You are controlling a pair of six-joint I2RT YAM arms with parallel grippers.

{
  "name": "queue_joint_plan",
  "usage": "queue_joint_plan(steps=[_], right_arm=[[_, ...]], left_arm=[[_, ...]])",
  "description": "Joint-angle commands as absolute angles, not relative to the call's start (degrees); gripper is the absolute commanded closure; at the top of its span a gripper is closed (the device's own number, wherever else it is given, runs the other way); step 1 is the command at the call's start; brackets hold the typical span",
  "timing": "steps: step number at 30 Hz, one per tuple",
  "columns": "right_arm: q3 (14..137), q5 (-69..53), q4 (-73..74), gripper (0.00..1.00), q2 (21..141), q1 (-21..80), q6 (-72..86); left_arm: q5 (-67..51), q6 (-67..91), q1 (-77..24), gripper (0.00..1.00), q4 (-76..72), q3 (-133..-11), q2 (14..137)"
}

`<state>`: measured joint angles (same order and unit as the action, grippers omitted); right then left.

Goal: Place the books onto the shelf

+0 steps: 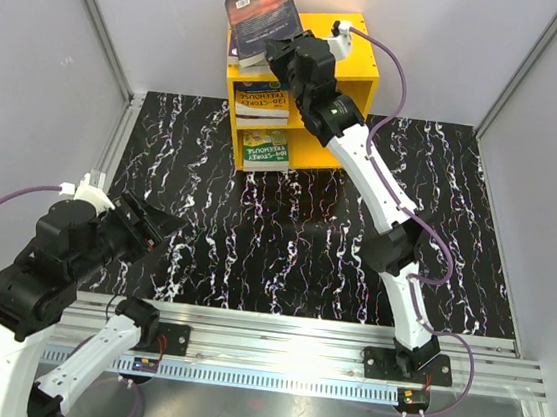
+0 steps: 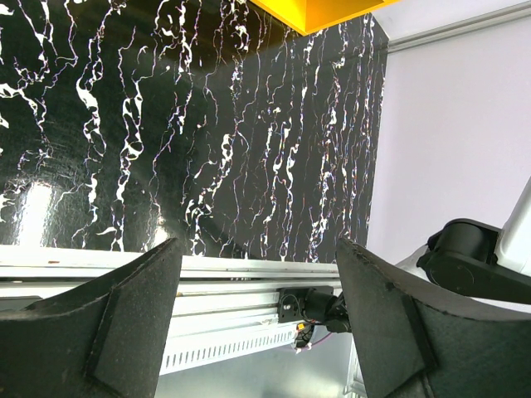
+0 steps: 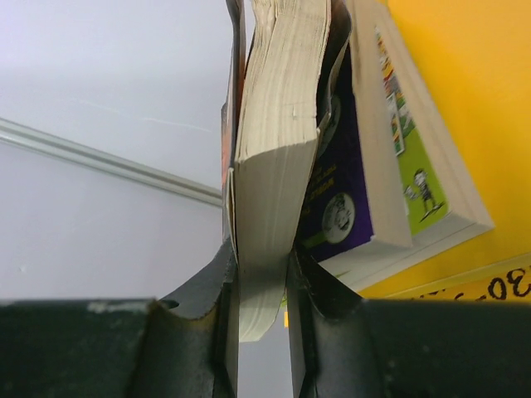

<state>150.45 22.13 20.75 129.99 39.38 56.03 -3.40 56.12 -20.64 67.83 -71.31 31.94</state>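
My right gripper [image 1: 276, 51] is up at the left end of the yellow shelf [image 1: 312, 154], shut on the edge of a dark-covered book [image 1: 264, 10] that tilts above the shelf top. In the right wrist view both fingers [image 3: 315, 286] pinch its cream page block [image 3: 278, 124]. Beside it, a purple book [image 3: 340, 191] and a green-covered book [image 3: 415, 174] lie on the shelf top [image 3: 473, 75]. More books [image 1: 262, 101] fill the upper compartment, and a green one [image 1: 265, 151] lies in the lower. My left gripper [image 1: 159, 226] hovers open and empty over the mat's left side.
A black mat with white marbling [image 1: 305, 242] covers the table between the grey side walls. An aluminium rail [image 1: 294, 336] with both arm bases runs along the near edge. In the left wrist view a corner of the shelf [image 2: 319, 12] shows at the top.
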Motion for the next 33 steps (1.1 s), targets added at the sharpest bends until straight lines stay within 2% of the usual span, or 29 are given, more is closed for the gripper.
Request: queue_joint_plan(steps=[1,3,4,5,7,8,9,11,12,13,28,31,33], right_arm=[[151.3,26.8,14.2,1.0,127.3,38.0,56.9],[151.2,26.4,14.5,0.94,127.0,38.0,56.9],[150.5,25.9,14.2,0.86,126.8,37.9,56.9],[150.2,25.8,14.2,0.67,126.4,38.0,56.5],[148.8,24.7,13.5,0.48,125.9,38.0,56.3],[148.5,24.3,13.3,0.45,125.3,37.9,55.7],[148.0,23.4,13.3,0.37,125.0,38.0,55.6],[147.1,22.7,13.1,0.26,124.3,38.0,55.4],[147.0,21.9,13.3,0.1,124.2,37.9,55.4],[146.6,21.6,13.5,0.0,123.9,37.8,55.3],[127.7,11.2,15.0,0.0,110.1,38.1,55.1],[123.2,7.0,15.1,0.0,106.7,38.7,53.8],[119.1,5.2,16.7,0.0,104.6,40.3,52.0]], left_arm=[[-4.3,55.8,-20.8,0.24,66.1,-71.8,32.2],[-4.6,55.7,-20.8,0.24,65.8,-72.0,32.3],[-4.6,55.6,-20.8,0.24,65.9,-72.2,32.3],[-4.5,55.6,-20.7,0.24,65.9,-72.3,32.4],[-4.5,55.5,-20.7,0.23,65.9,-72.5,32.4],[-4.5,55.5,-20.7,0.23,65.8,-72.4,32.4],[-4.6,55.5,-20.7,0.23,65.8,-72.3,32.4],[-4.7,55.5,-20.8,0.23,65.7,-72.0,32.3],[-4.7,55.5,-20.8,0.23,65.5,-71.9,32.2],[-4.9,55.5,-20.7,0.23,65.4,-71.8,32.2],[-4.6,54.1,-20.8,0.23,63.1,-71.1,33.8],[-3.8,53.4,-20.8,0.21,62.3,-71.1,34.5],[-2.4,52.3,-20.7,0.17,62.1,-71.4,35.2]])
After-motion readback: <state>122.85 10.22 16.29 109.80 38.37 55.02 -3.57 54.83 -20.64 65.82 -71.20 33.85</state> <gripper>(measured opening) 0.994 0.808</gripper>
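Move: The right hand holds A Tale of Two Cities on a slant by its near right part, the book's middle about 8 cm ahead of that hand and 4 cm to its left, roughly level. The stack of purple and green books on the shelf top is some 5 cm ahead, 3 cm left and 4 cm below the hand; the orange books, one compartment down, sit about 4 cm ahead, 3 cm left and 18 cm lower. From the idle left hand, A Tale of Two Cities is roughly 47 cm ahead, 12 cm right and 12 cm higher. Still pinching the dark book over the purple and green stack, the right hand eases just over 1 cm forward and as much to the right, then opens its fingers from nearly closed to fully wide and lifts about 2 cm as it lets go. It then draws straight back from the shelf top, away from the book, by some 8 cm with a slight sink, the fingers staying wide and the wrist turning about 10 degrees counter-clockwise. ##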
